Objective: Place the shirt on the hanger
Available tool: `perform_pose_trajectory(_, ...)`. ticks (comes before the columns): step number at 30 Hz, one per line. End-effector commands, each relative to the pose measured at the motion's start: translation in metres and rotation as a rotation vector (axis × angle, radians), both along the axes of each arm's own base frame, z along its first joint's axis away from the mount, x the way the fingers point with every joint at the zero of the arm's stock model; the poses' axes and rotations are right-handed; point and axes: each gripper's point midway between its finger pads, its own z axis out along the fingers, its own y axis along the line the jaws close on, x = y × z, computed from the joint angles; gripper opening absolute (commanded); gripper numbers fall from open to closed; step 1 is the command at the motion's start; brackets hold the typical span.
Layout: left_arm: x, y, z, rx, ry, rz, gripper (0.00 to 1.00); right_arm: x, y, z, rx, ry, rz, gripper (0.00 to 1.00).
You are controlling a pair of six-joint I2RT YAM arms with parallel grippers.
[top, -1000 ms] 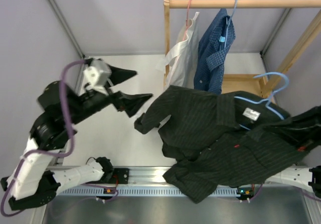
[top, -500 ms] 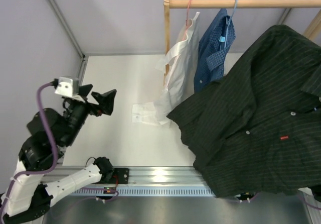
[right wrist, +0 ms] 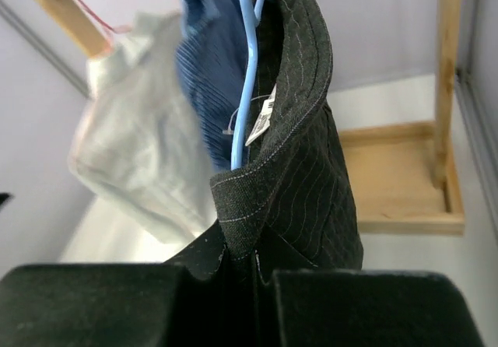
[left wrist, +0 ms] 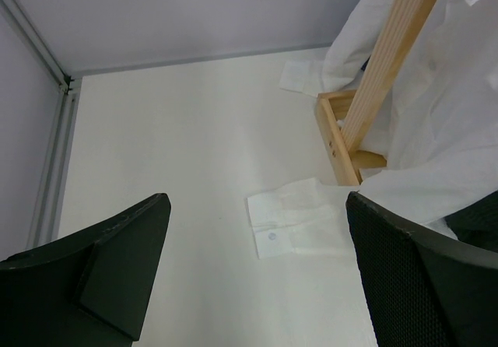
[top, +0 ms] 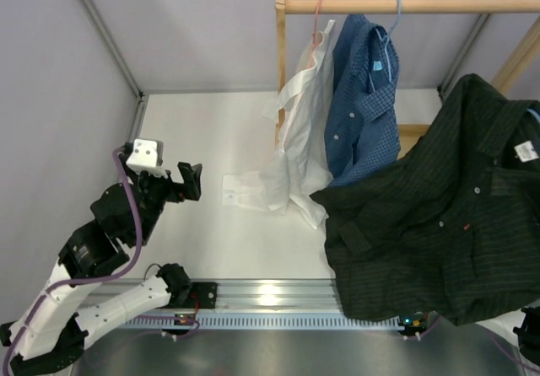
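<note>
The dark shirt [top: 439,216] hangs in the air at the right, collar up and tail spread over the table's front edge. In the right wrist view its collar [right wrist: 299,90] stands upright with the light-blue wire of the hanger [right wrist: 245,90] running up inside it beside the white label. My right gripper [right wrist: 253,265] is shut on the collar's lower fold; in the top view the shirt hides it. My left gripper [top: 190,182] is open and holds nothing, far left of the shirt, over bare table [left wrist: 257,207].
A wooden rack has a rod [top: 439,5] carrying a white shirt [top: 299,115] and a blue checked shirt [top: 363,98]. The white shirt's cuff [top: 240,192] lies on the table. The rack's base frame [top: 413,131] sits behind the dark shirt. Walls close in on the left and at the back.
The dark shirt was swung through the air to the right. The left arm pulled back down to the left, still open.
</note>
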Motion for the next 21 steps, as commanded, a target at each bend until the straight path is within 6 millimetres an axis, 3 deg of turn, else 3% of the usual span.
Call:
perform_pose_trajectory(1,0.007,0.002,-0.003,-0.022,-0.019,0.049,0.98,0.035,0.028,-0.056,-0.241,0.230,-0.108,0.00)
perform_pose_trajectory(2,0.009,0.001,-0.006,-0.015,-0.016,0.057,0.98,0.049,0.041,-0.071,-0.313,0.274,-0.132,0.00)
perform_pose_trajectory(5,0.014,0.000,-0.013,-0.011,-0.002,0.078,0.98,0.079,0.066,-0.082,-0.374,0.267,-0.172,0.00)
perform_pose_trajectory(6,0.015,0.000,-0.016,-0.009,0.003,0.086,0.98,0.086,0.074,-0.077,-0.350,0.248,-0.176,0.00)
perform_pose_trajectory(8,0.019,0.006,-0.019,0.003,0.006,0.131,0.98,0.101,0.070,-0.075,-0.384,0.240,-0.293,0.00)
perform_pose_trajectory(10,0.021,0.020,-0.020,0.004,0.005,0.214,0.98,0.109,0.066,-0.064,-0.370,0.216,-0.385,0.00)
perform_pose_trajectory(15,0.019,0.063,-0.011,-0.064,-0.034,0.429,0.98,0.127,0.085,-0.032,-0.364,0.147,-0.401,0.00)
perform_pose_trajectory(17,0.022,0.081,-0.005,-0.095,-0.060,0.502,0.98,0.143,0.097,-0.019,-0.384,0.144,-0.424,0.00)
perform_pose_trajectory(19,0.029,0.089,-0.010,-0.110,-0.054,0.538,0.98,0.159,0.109,-0.006,-0.351,0.109,-0.380,0.00)
perform_pose_trajectory(20,0.038,0.096,-0.015,-0.114,-0.038,0.555,0.98,0.167,0.087,-0.002,-0.324,0.106,-0.454,0.00)
perform_pose_trajectory(21,0.044,0.099,-0.022,-0.131,-0.020,0.564,0.98,0.173,0.098,0.002,-0.305,0.074,-0.364,0.00)
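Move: The right hand holds the black shirt on its blue hanger; the free stretch of wooden rail it is being taken to lies roughly 35 cm ahead, 8 cm to its left and some 6 cm above. The blue checked shirt hangs about 30 cm ahead and 25 cm left, its middle 22 cm below, with the white shirt 11 cm farther left of it; the rack's right post stands some 33 cm ahead and 8 cm right. From the left hand that rail stretch is about 22 cm ahead, 53 cm right and 18 cm above. Keeping its closed pinch on the black shirt and hanger, the right hand carries them about 15 cm forward and 9 cm left towards the free rail to the right of the blue checked shirt, dipping some 10 cm and then climbing over half of that back, as the wrist lowers its left side, tips slightly down and turns about 25 degrees clockwise. The left hand, empty and wide open, swings some 9 cm left, away from the shirts, turning counter-clockwise. ##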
